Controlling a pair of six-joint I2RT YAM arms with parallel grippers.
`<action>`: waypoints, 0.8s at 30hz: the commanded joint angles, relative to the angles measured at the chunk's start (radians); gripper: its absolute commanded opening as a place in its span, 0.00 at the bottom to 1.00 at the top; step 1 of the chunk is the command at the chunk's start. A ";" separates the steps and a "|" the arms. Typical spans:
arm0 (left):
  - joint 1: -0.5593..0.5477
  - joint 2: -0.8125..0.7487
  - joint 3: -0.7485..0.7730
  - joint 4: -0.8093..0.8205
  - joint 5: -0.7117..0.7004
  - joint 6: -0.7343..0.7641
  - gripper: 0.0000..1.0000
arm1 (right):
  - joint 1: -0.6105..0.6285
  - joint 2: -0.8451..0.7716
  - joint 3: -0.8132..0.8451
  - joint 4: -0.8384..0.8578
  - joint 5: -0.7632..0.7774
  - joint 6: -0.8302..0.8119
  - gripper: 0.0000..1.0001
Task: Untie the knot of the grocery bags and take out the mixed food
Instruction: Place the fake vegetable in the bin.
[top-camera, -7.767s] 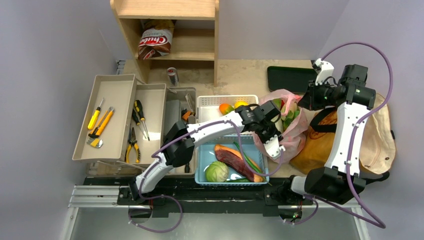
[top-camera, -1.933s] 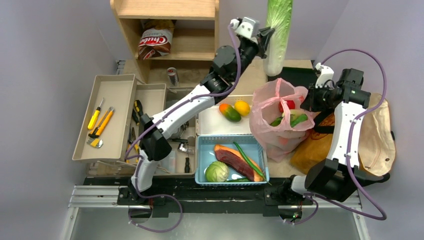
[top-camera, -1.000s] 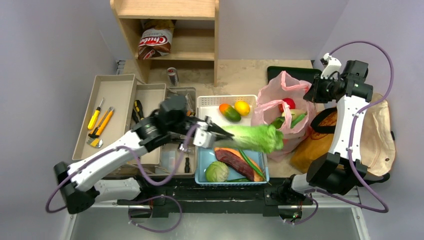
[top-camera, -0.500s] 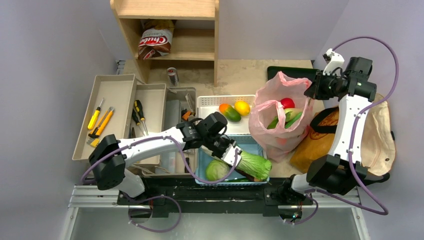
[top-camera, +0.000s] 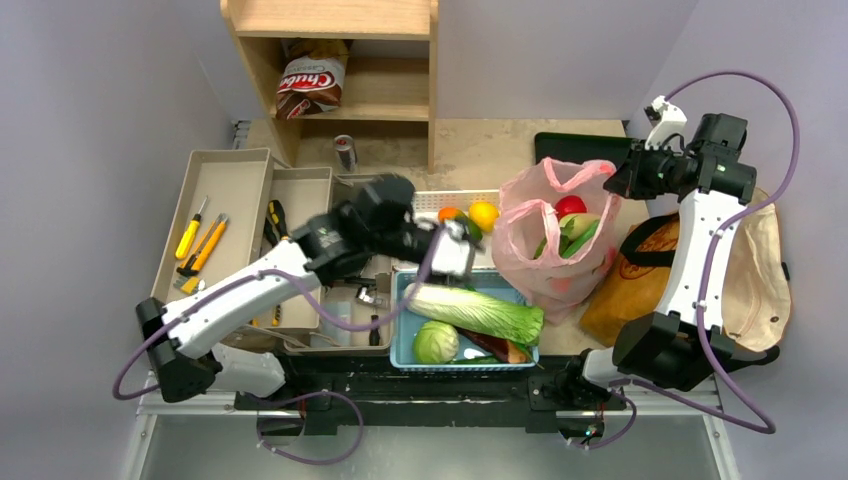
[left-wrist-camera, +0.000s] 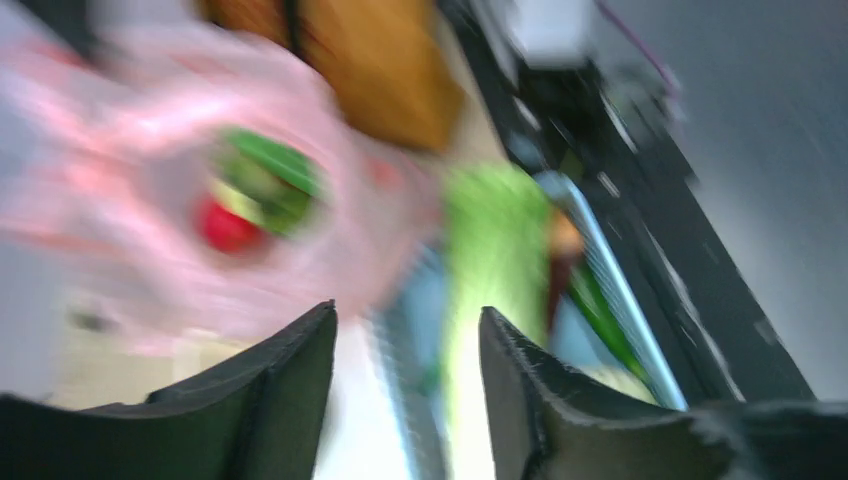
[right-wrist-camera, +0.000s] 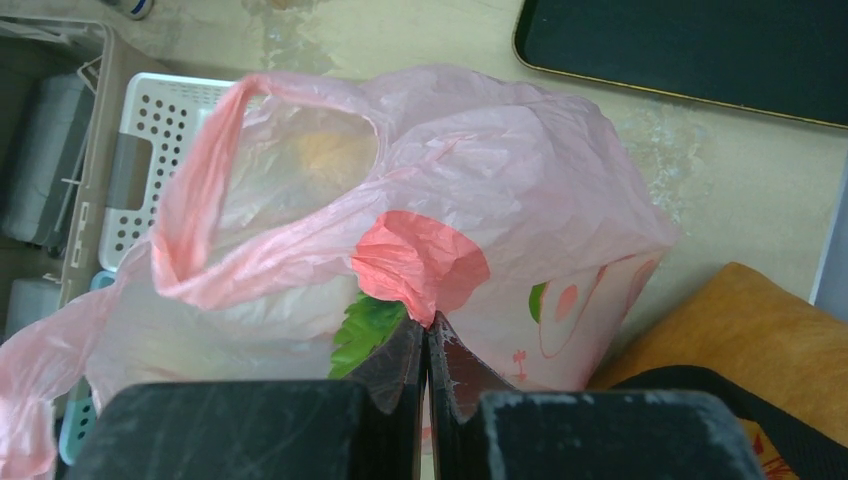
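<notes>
The thin pink bag (top-camera: 555, 245) stands open beside the brown paper bag (top-camera: 640, 285). Its handles hang apart and the knot is not in view. A red apple (top-camera: 570, 205) and green produce (top-camera: 565, 235) show inside it. My right gripper (right-wrist-camera: 428, 322) is shut on a fold of the pink bag's (right-wrist-camera: 500, 200) rim, holding it up. The napa cabbage (top-camera: 475, 310) lies across the blue basket (top-camera: 400, 330). My left gripper (top-camera: 455, 245) hovers above that basket's back edge. In the blurred left wrist view my left gripper (left-wrist-camera: 408, 320) is open and holds nothing.
A white basket (top-camera: 420, 202) holds an orange (top-camera: 484, 214) and a mango-like fruit (top-camera: 452, 215). A round green cabbage (top-camera: 435, 342) and a meat slab (top-camera: 495, 345) share the blue basket. Tool trays (top-camera: 215, 235) sit left, a wooden shelf (top-camera: 335, 60) behind, a black tray (top-camera: 580, 150) and a beige tote (top-camera: 762, 260) right.
My left gripper let go of the napa cabbage in the blue basket, opened and rose back toward the white basket. The right gripper kept its hold on the bag.
</notes>
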 joint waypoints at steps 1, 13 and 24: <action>0.053 -0.010 0.320 0.249 -0.080 -0.357 0.44 | -0.006 -0.059 0.034 -0.034 -0.092 -0.021 0.00; -0.026 0.598 0.711 0.320 -0.065 -0.180 0.05 | -0.005 -0.114 -0.065 -0.001 -0.139 0.002 0.00; -0.045 0.543 0.379 0.283 -0.152 -0.033 0.07 | -0.006 -0.088 -0.039 -0.008 -0.090 0.072 0.00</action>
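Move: Some 9 cm ahead of the left hand and 21 cm to its right, about 13 cm below it, the green vegetables lie in the pink bag. The red tomato is 5 cm farther out than they are. The Chinese cabbage lies in the blue bin, 3 cm back, 2 cm right and 13 cm below the left hand, while the lemon is 13 cm ahead, 3 cm right and 18 cm down. From the right hand, the green vegetables are 7 cm back, 4 cm left and 14 cm below. Rising fast by about 28 cm from above the cabbage, the left hand shuts its open fingers and tips them up, then swings right and somewhat forward over the pink bag and plunges some 35 cm to its mouth, fingers tipping down again, ending shut against the rim beside the vegetables. The right hand keeps its pinch on the rim, drawing it a few centimetres back and left. ##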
